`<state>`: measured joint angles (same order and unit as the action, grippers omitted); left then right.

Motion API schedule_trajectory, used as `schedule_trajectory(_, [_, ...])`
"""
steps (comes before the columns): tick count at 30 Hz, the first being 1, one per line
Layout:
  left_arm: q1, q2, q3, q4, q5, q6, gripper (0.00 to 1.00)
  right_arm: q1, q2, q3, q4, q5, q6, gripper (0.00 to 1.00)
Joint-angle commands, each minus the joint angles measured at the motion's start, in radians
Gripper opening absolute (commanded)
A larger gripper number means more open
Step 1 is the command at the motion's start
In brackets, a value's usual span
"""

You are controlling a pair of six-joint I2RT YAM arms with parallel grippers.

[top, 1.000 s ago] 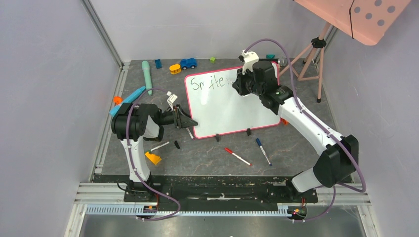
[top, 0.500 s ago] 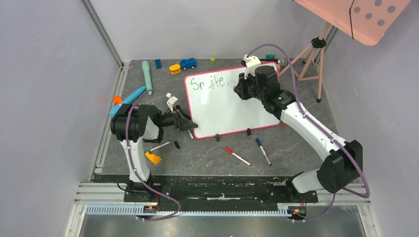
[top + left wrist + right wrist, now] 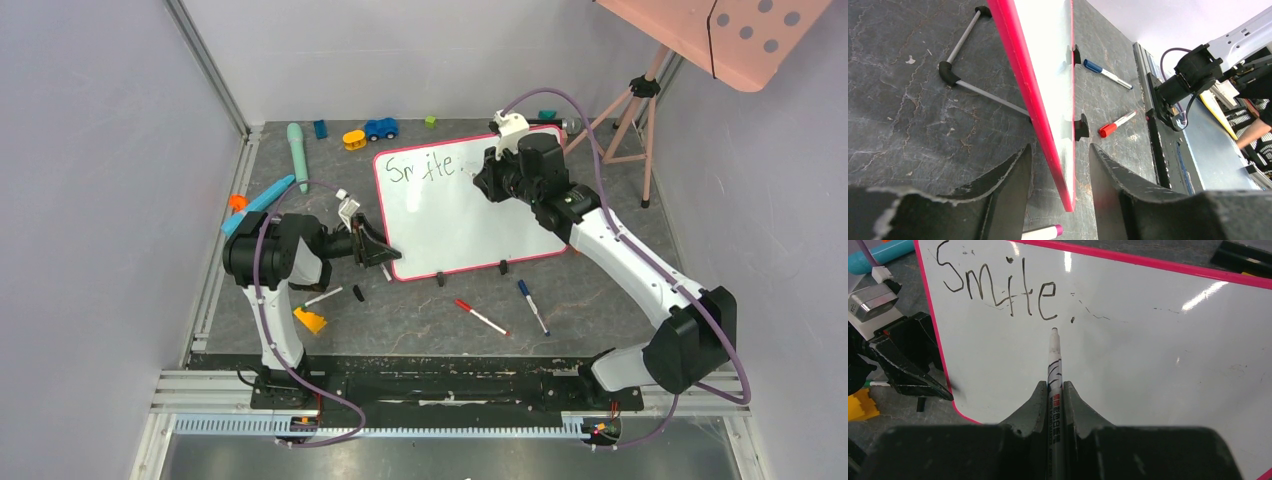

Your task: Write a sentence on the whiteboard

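Observation:
The whiteboard stands tilted on the table, pink-red framed. One black handwritten word, the sentence, reads about "Smite." along its top left, clear in the right wrist view. My right gripper is shut on a black marker. Its tip hangs just below the final "e" and dot, at or just off the board. My left gripper is open. Its jaws straddle the board's lower left corner with a gap on each side.
A red marker and a blue marker lie in front of the board. A white pen, a black cap and a yellow block lie near my left arm. Toys line the back edge. A pink tripod stands at right.
My right arm has shifted a little. My left gripper has barely moved at the board's corner.

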<state>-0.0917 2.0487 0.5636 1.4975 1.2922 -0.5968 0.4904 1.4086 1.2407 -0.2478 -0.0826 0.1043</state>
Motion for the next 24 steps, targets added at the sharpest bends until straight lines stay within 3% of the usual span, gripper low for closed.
schedule_trajectory(1, [-0.003,0.019,0.045,0.059,0.032,0.016,0.5,-0.001,-0.029,-0.012,0.044,-0.011,0.006,0.0])
schedule_trajectory(3, [-0.005,0.019,0.053,0.06,0.039,0.006,0.48,0.001,-0.032,-0.018,0.045,-0.014,0.007,0.0])
schedule_trajectory(4, [-0.006,0.016,0.054,0.06,0.038,0.006,0.42,0.003,-0.033,-0.022,0.045,-0.013,0.008,0.0])
schedule_trajectory(6, [-0.006,0.013,0.044,0.06,0.022,0.011,0.18,0.008,-0.037,-0.031,0.045,-0.013,0.008,0.0])
schedule_trajectory(8, [-0.006,0.009,0.024,0.06,0.012,0.035,0.02,0.012,-0.043,-0.041,0.044,-0.01,0.007,0.0])
schedule_trajectory(24, [-0.01,0.01,0.007,0.06,0.04,0.076,0.02,0.09,-0.056,-0.085,0.063,0.047,0.011,0.0])
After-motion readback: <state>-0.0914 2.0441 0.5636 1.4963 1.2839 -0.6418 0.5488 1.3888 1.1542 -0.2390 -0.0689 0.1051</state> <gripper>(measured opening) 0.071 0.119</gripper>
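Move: The left fingers, still open, straddle the whiteboard's left edge near its lower corner, with the edge right at the pads. The purple marker lies some 7 cm below that hand and 2 cm back; the black cap is 9 cm back and 6 cm left on the table. From the right hand, which holds the pen, the blank space under "Smile" lies about 10 cm left, 3 cm back and 4 cm lower; the word "Smile" is 11 cm left and 3 cm ahead, about level. Shut the left gripper on the whiteboard's left edge and keep pinching it, with that hand staying within a centimetre of its place. Meanwhile keep the right hand's grip on the pen and bring it about 3 cm down and 2 cm back, easing left at the end, so the tip travels down the board away from the written line towards the blank space below. ##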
